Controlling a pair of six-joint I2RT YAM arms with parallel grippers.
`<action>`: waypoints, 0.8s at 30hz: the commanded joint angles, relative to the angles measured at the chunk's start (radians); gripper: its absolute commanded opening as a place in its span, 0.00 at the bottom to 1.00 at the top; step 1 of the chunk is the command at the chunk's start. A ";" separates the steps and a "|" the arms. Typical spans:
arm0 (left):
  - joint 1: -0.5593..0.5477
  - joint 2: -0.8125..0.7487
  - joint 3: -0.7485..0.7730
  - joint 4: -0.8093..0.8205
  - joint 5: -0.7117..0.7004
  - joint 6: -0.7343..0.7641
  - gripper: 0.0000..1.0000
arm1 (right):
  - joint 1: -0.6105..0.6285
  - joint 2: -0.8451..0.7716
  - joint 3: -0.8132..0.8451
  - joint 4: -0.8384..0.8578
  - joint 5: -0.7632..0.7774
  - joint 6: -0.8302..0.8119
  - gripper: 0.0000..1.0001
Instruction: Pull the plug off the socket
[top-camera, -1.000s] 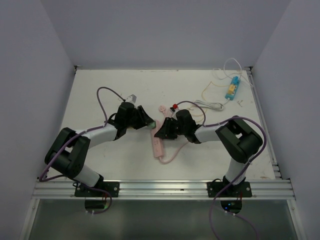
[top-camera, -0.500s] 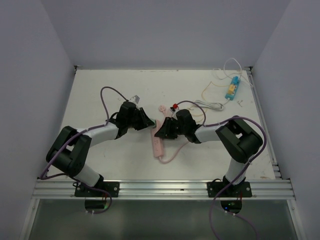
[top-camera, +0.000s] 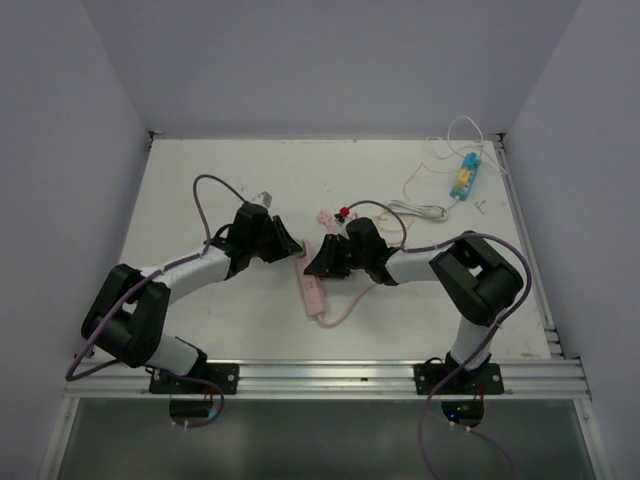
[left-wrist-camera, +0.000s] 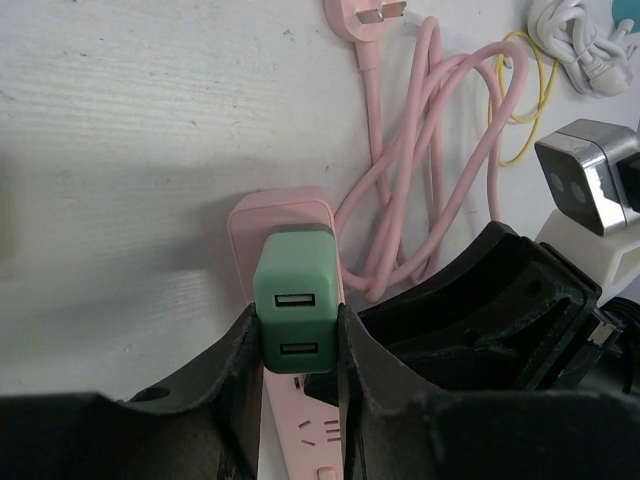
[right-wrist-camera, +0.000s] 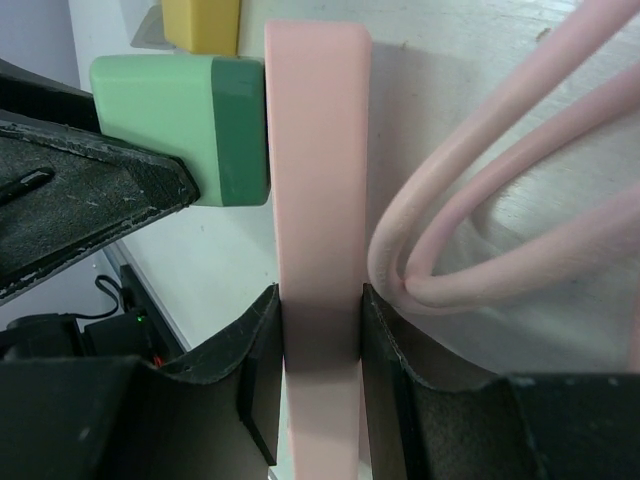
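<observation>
The green plug, a square block with two USB ports, sits flush in the pink socket strip, seen side-on in the right wrist view as plug against strip. My left gripper is shut on the plug, one finger on each side. My right gripper is shut on the strip's narrow body just below the plug. In the top view both grippers, left and right, meet over the strip at the table's middle.
The strip's pink cable coils beside it and ends in a loose pink plug. A blue and yellow device with white and yellow cables lies at the back right. A small grey camera is mounted on the left arm. Walls enclose three sides.
My left gripper has narrowed onto the green plug. Both grippers and the strip have shifted slightly left. The plug stays seated in the strip.
</observation>
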 joint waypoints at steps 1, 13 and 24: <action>0.035 -0.123 0.051 0.003 0.005 0.018 0.00 | -0.032 0.069 -0.038 -0.385 0.309 -0.057 0.00; 0.110 -0.218 0.049 -0.021 -0.017 0.008 0.00 | -0.032 0.098 -0.023 -0.469 0.378 -0.028 0.00; 0.170 -0.236 0.054 -0.055 -0.086 0.060 0.00 | -0.056 0.120 -0.055 -0.400 0.331 -0.020 0.00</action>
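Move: The green plug sits in my left fingers, still flush against the far end of the pink socket strip. The strip's middle lies about 6 cm back, 2 cm to the right and 4 cm below this hand. Roughly level with it and 9 cm left stands the yellow plug; the strip's pink cord plug is about 7 cm ahead and 5 cm right, both some 6 cm lower. From my right hand, clamped on the strip, its middle is 2 cm back, straight behind. I keep the green plug pinched in my left hand and pull it up and left away from the strip, slowly for the first 2–3 cm, then fast, some 9 cm up and 5–6 cm left with 3 cm forward, the fingers tipping up about 15 degrees. My right hand keeps its grip on the strip, is drawn a centimetre left, then shifts back right and about 2 cm forward, turning slightly clockwise. ##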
